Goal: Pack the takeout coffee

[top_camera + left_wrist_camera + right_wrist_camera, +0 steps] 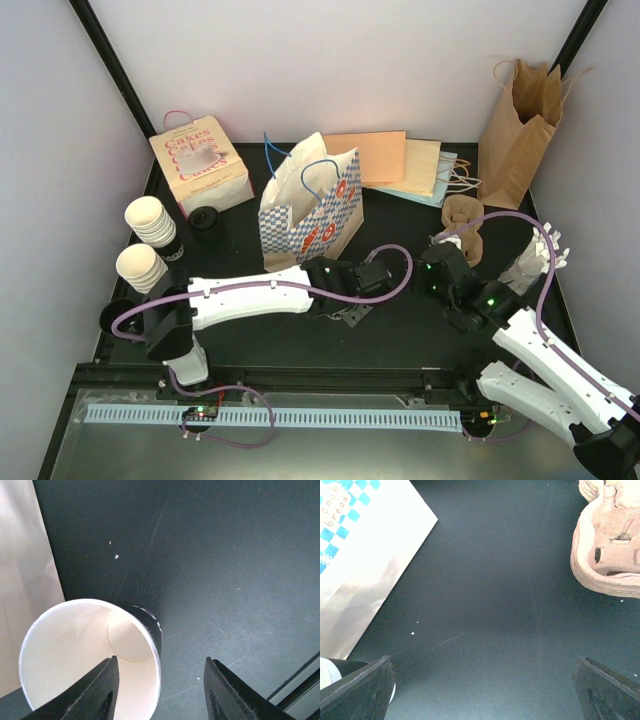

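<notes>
A white paper cup [80, 650] with a black band round its outside stands upright on the dark table, mouth open. My left gripper [160, 659] is open over its right rim, one finger [97, 692] above the cup's mouth and the other [227, 695] outside it, neither touching the wall. From above, the left gripper [345, 300] hides this cup. The right wrist view catches the cup's edge [326, 674] at lower left. My right gripper [484, 659] is wide open over bare table. Two stacks of cream cups [150, 222] [140, 267] and black lids [206, 220] sit far left.
A blue-checked paper bag [310, 215] stands just behind the left gripper. A moulded pulp carrier [610, 550] lies right of the right gripper [437, 262]. A "Cakes" box [200, 165], flat bags [400, 160] and a tall brown bag [520, 130] line the back.
</notes>
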You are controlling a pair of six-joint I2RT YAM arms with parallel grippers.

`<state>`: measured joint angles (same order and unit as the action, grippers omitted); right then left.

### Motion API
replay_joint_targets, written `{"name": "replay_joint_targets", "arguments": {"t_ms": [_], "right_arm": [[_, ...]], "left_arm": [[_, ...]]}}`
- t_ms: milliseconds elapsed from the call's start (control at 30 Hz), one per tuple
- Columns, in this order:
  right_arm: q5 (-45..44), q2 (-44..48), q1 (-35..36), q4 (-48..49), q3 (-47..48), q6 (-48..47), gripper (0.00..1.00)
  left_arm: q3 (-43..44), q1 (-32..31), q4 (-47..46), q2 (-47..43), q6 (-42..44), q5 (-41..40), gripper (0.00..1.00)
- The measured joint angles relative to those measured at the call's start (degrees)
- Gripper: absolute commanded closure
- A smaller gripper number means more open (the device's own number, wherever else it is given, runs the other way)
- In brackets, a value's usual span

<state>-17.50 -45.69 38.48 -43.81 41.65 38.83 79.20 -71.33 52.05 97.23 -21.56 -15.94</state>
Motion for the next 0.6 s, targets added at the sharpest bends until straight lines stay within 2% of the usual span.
{"name": "replay_joint_targets", "arguments": {"t_ms": [133,300,433,600], "right_arm": [[0.0,-0.4,0.0,-0.1,0.1,-0.6,0.00],[0.2,-2.5,0.0,-0.6,1.4,-1.5,0.00],[1.0,-4.9,0.0,-2.2,4.9,-2.1,0.00],[0.8,-7.8,0.0,-2.6,7.8,-3.1,0.00]], "left_arm": [[1.6,0.0,1.0,-1.9,-1.2,0.2,0.33],[1.7,0.1,1.1,-9.2,-3.5,0.3,0.03],[-0.2,1.6,-0.2,-15.5,-5.7,1.5,0.01],[-10.7,6.2,-3.4,-23.5,-8.8,4.7,0.01]]}}
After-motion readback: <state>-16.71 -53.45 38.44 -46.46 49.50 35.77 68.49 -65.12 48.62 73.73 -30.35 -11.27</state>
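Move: The white paper cup that my left hand has just set down stands about 3 cm ahead and 3 cm to the left of that hand, its middle some 5 cm lower; one fingertip is still over its mouth and the other outside the rim. The checked bag is about 16 cm ahead and 9 cm left, and the black lids about 19 cm ahead and 34 cm left. From my right hand the cup lies roughly 16 cm left, 3 cm back and 9 cm below. I lift my left hand straight up off the cup's rim by about 9 cm, spreading the half-open fingers fully. Then I swing it some 6 cm left, sinking a little at the end, while the wrist tilts about 20 degrees so the fingertips lean more to my right, with a slight counter-clockwise turn. My open right hand eases a couple of centimetres up, forward and left. ##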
